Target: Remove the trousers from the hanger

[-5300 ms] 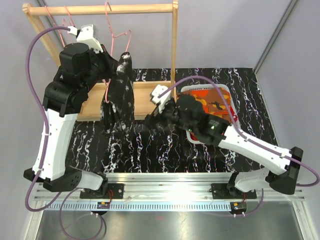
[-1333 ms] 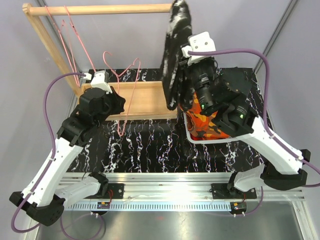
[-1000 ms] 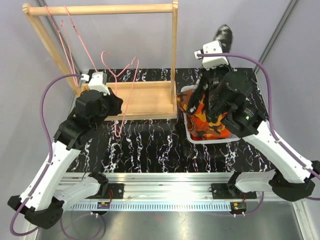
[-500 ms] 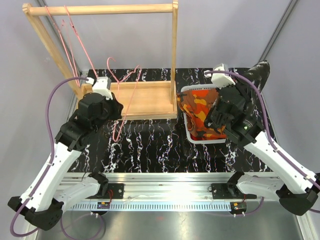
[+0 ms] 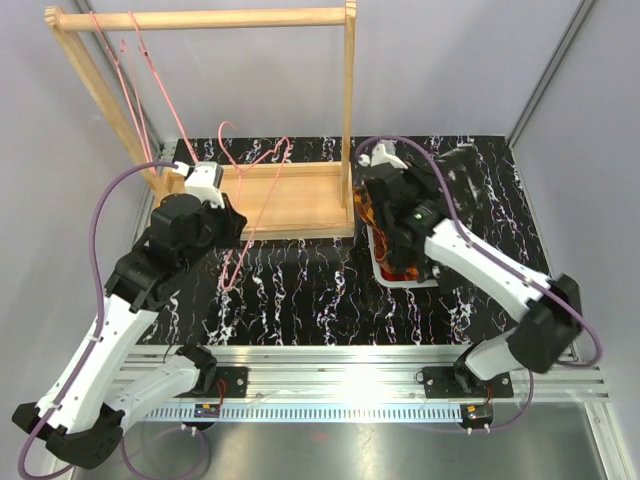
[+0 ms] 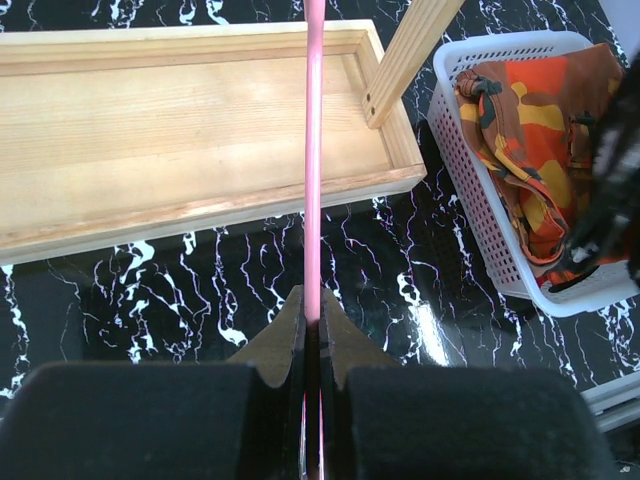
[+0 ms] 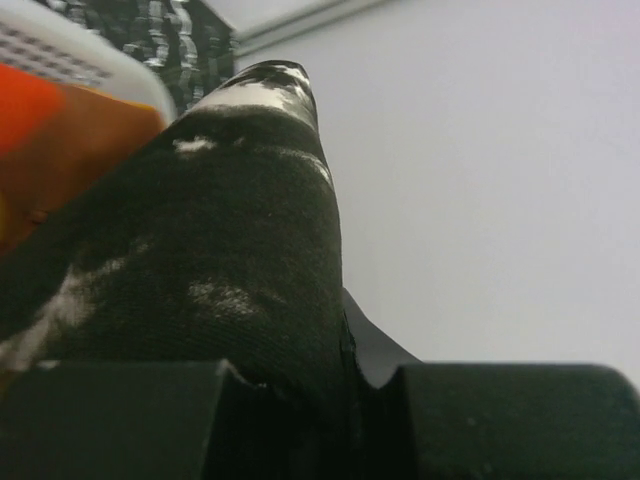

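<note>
A bare pink wire hanger (image 5: 262,165) stands upright over the wooden tray, and my left gripper (image 5: 232,215) is shut on its lower wire. In the left wrist view the pink wire (image 6: 313,150) runs straight up from the pinched jaws of that gripper (image 6: 313,305). My right gripper (image 7: 335,345) is shut on the black trousers with white splashes (image 7: 230,240), which drape over its left finger. From above, that cloth (image 5: 462,165) lies at the back right of the white basket (image 5: 400,280). Orange-brown patterned trousers (image 6: 540,130) lie in the basket (image 6: 470,200).
A wooden rack with a top rail (image 5: 200,18) and a flat base tray (image 5: 290,195) fills the back left. Two more pink hangers (image 5: 130,60) hang at its left end. Its right post (image 6: 410,55) stands close to the basket. The table is black marble-patterned.
The right arm has swung the black trousers off the hanger and across to the basket. The left arm kept its hold on the bare hanger and moved it down and toward the front.
</note>
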### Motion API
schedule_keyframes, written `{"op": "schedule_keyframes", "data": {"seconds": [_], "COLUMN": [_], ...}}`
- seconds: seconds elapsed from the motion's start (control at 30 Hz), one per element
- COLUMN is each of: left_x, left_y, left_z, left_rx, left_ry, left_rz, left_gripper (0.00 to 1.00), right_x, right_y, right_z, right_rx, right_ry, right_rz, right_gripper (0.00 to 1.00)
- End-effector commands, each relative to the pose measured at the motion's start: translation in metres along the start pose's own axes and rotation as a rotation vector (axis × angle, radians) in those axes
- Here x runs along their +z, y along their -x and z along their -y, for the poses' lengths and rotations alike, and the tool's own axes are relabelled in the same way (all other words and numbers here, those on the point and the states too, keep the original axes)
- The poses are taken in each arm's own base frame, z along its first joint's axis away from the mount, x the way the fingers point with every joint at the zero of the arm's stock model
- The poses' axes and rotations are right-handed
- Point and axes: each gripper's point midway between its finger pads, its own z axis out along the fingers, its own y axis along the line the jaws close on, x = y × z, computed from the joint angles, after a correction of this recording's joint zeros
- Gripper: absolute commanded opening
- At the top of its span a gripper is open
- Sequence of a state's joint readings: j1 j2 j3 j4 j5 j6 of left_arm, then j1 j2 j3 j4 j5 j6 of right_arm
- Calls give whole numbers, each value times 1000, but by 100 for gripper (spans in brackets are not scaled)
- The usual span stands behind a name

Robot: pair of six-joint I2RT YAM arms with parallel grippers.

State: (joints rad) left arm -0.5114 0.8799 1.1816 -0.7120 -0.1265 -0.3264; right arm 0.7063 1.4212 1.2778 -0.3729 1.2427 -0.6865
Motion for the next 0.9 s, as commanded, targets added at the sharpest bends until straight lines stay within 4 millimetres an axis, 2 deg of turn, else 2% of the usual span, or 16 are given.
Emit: {"op": "schedule_keyframes", "data": {"seconds": [0.0, 0.03, 0.07, 0.13, 0.17, 0.23, 0.27, 0.3, 0.33, 0.37, 0.43, 0.47, 0.63, 0.73, 0.83, 0.87], "left_x": [-9, -10, -10, -10, -10, -12, -12, -13, -13, -13, -14, -14, -16, -17, -17, -17], "left_y": [10, 10, 11, 8, 8, 7, 6, 6, 6, 5, 6, 7, 9, 11, 11, 11], "left_z": [1, -1, -2, -3, -4, -4, -5, -6, -7, -8, -8, -8, -9, -10, -12, -12], "left_rx": [37, 40, 41, 45, 45, 50, 51, 54, 56, 58, 61, 60, 64, 66, 67, 65], "left_ry": [-22, -11, -7, -1, -1, -2, 1, 5, 10, 13, 15, 15, 26, 31, 40, 40], "left_rz": [50, 50, 53, 45, 43, 43, 41, 42, 43, 41, 43, 45, 45, 49, 46, 46], "left_gripper": [0, 0, 0, 0, 0, 0, 0, 0, 0, 0, 0, 0, 0, 0, 0, 0], "right_x": [15, 17, 25, 31, 37, 46, 52, 55, 62, 66, 69, 68, 53, 35, 21, 5], "right_y": [27, 37, 43, 59, 63, 73, 67, 65, 70, 59, 65, 64, 68, 72, 77, 90], "right_z": [-19, -19, -37, -42, -60, -66, -85, -92, -85, -105, -105, -117, -138, -139, -122, -112], "right_rx": [71, 85, 54, 81, 58, 86, 74, 90, 154, 171, 246, 281, 452, 535, 640, 715], "right_ry": [48, 47, 58, 69, 92, 107, 136, 160, 166, 213, 235, 262, 417, 538, 641, 754], "right_rz": [15, 20, 7, 13, 7, 0, -40, -62, -82, -140, -162, -184, -235, -226, -202, -157], "right_gripper": [0, 0, 0, 0, 0, 1, 2, 4, 6, 7, 9, 13, 31, 49, 65, 73]}}
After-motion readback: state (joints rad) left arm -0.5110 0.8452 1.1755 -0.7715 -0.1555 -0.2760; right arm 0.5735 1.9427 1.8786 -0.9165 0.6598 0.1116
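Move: The right hand holds the black-and-white trousers above the basket. The basket's middle is roughly 4 cm ahead, 6 cm left and 27 cm below; the orange camouflage trousers already inside are about 4 cm ahead and 8 cm left, some 26 cm down. The foot of the rack's right post is about 9 cm ahead and 20 cm left, 30 cm down. From the left hand, the basket lies about 13 cm ahead, 36 cm right and 26 cm below. Still pinching the black-and-white trousers, the right hand sweeps forward about 10 cm, down about as much and some 6 cm left, carrying them over the basket. It then rolls about 40 degrees, left side rising, and opens its fingers well apart to let the cloth go, easing slightly back and farther left. The left hand keeps its grip on the empty hanger. ##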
